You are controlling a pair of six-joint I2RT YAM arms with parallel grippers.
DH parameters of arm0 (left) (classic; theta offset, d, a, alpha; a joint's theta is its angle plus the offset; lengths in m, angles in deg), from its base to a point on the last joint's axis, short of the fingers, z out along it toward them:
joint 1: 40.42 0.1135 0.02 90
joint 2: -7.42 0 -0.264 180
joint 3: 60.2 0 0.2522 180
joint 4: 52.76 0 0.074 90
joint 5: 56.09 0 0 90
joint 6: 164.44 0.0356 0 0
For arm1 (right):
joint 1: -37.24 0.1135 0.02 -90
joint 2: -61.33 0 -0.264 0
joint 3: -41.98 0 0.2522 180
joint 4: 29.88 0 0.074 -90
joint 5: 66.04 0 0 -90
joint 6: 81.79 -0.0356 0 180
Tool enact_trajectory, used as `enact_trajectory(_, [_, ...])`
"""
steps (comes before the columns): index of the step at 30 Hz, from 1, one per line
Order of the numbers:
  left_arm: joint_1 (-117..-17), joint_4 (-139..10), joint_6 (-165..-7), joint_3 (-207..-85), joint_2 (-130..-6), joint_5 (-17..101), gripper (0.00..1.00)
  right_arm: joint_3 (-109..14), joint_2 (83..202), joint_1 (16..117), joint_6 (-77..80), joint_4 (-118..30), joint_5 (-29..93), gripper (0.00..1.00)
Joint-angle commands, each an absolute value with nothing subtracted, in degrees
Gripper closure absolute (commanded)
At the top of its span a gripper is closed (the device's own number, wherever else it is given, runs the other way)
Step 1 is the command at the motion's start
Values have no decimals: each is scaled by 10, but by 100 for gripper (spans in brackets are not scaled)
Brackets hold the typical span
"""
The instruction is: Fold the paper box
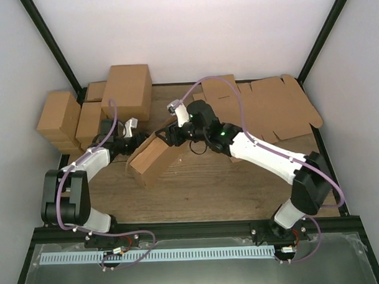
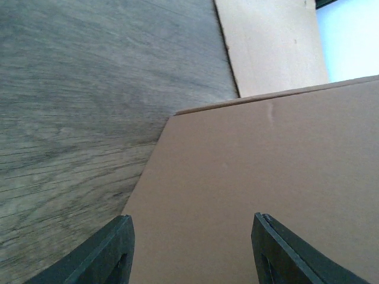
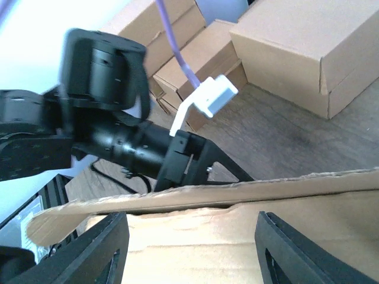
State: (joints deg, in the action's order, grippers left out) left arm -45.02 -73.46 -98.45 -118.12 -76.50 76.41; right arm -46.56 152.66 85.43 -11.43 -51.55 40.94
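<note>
The paper box point(image 1: 154, 160), plain brown cardboard folded partway into a carton, lies tilted at the middle of the table. My left gripper point(image 1: 135, 146) is at the middle of its long back-left side. In the left wrist view this gripper point(image 2: 192, 248) is open, and a flat brown panel point(image 2: 266, 189) fills the space under its spread fingers. My right gripper point(image 1: 164, 136) reaches the box's upper end from the right. In the right wrist view it point(image 3: 189, 248) is open over the box's raw flap edges point(image 3: 237, 195), with the left arm's black wrist just beyond them.
Several folded brown cartons point(image 1: 128, 91) are stacked at the back left. Flat die-cut cardboard sheets point(image 1: 272, 108) lie at the back right. Bare wooden tabletop point(image 1: 228, 187) shows in front of the box. Black frame posts point(image 1: 52, 47) stand at the back corners.
</note>
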Motion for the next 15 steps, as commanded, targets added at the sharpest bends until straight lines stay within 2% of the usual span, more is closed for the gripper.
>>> enact_trajectory(1, [-449,-708,-981,-1196,-789,748,43,-501,1468,843,-61,-608,391,39])
enact_trajectory(4, [-448,-701,-983,-1201,-800,750,43,-472,1441,794,-59,-616,390,38])
enact_trajectory(9, [-449,-688,-980,-1203,-830,770,43,-401,1428,646,-88,-556,509,38])
enact_trajectory(15, [-451,-689,-968,-1203,-863,772,46,-366,1480,606,-101,-510,554,39])
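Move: The paper box's far end lies about 10 cm ahead of the right hand, 7 cm to its right and 13 cm below. The box's middle is level with that hand, 2 cm to its left and 16 cm down. The big closed box sits some 26 cm ahead, 13 cm left and 15 cm below. From the left hand, beside the box's left wall, that far end is about 5 cm ahead, 15 cm right and roughly at hand height. Coming clear of the paper box's upper edge, the right hand rises about 4 cm, then swings quickly some 16 cm right and 9 cm forward past the box's far end, sinking again, its fingers open and turning about 15 degrees clockwise. The left hand sinks about 4 cm close beside the left wall, its opening unchanged; contact there can't be made out. ##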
